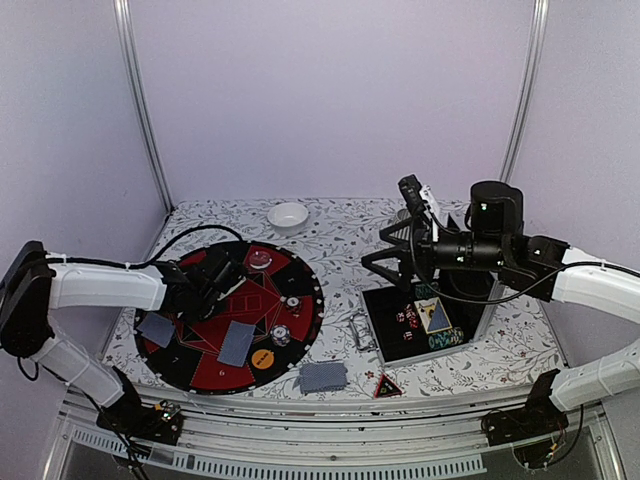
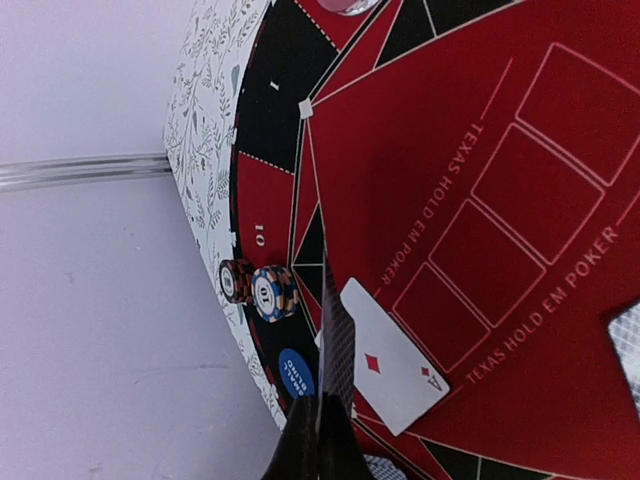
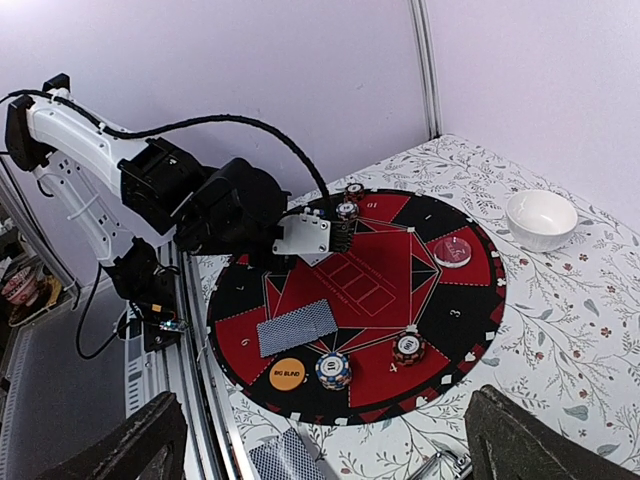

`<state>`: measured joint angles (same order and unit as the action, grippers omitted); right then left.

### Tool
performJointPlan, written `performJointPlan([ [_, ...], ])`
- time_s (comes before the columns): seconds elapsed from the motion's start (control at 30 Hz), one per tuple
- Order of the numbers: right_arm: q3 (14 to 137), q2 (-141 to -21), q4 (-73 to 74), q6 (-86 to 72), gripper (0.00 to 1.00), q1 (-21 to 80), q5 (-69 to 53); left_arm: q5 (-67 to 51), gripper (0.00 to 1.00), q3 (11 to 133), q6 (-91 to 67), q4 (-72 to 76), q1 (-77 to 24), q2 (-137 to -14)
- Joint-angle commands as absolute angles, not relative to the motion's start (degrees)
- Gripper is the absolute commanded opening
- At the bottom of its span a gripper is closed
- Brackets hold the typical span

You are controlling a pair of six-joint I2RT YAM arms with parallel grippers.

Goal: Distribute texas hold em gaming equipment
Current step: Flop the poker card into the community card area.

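Observation:
My left gripper is shut on a grey-blue patterned-back card, held edge-on just above the round red and black poker mat. An ace of diamonds lies face up beside it. Two striped chips and a blue small-blind disc sit by the mat's rim. In the top view the left gripper hovers over the mat's left half; cards, an orange disc and a chip lie on it. My right gripper is open and empty, raised right of the mat.
A spare deck and a red triangular marker lie on the floral tablecloth near the front edge. A black box stands under the right arm. A white bowl sits at the back. A metal clip lies beside the box.

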<state>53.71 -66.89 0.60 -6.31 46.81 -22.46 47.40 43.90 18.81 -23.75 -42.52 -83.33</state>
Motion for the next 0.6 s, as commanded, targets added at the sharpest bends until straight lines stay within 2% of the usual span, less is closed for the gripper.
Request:
performJointPlan([
  [0.0,52.4,-66.7,0.8,-5.3,0.99,46.5,-22.7,45.0,0.00,40.3,32.8,-6.5,-39.7,-82.2],
  [0.27,52.9,-66.8,0.1,-4.3,0.99,46.5,-24.5,42.2,0.00,35.2,41.4,7.5,-36.8,-86.7],
  [0.57,49.9,-62.3,0.1,-2.1,0.99,46.1,-24.3,33.7,0.00,37.7,32.7,-5.1,-36.7,-91.4],
])
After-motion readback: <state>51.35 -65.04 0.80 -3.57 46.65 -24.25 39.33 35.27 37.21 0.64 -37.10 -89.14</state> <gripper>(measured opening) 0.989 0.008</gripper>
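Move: The left hand holds a card on edge; the empty community box next to the ace lies about 5 cm ahead of that hand, roughly 1 cm to its right and some 8 cm below. The ace of diamonds is 5 cm ahead and 4 cm left, the big pair of face-down cards about 6 cm back and 8 cm right, the small blind button 9 cm ahead and 12 cm left. From the right hand the box lies some 13 cm ahead, 37 cm left and 29 cm below. Keeping the card pinched in its shut fingers, the left hand first eases forward about 3 cm nearly level, over the mat towards the box beside the ace, then sinks some 4–5 cm with a slight draw back. The wrist turns about 10 degrees clockwise on the way. Whether the card's edge reaches the felt can't be seen. ##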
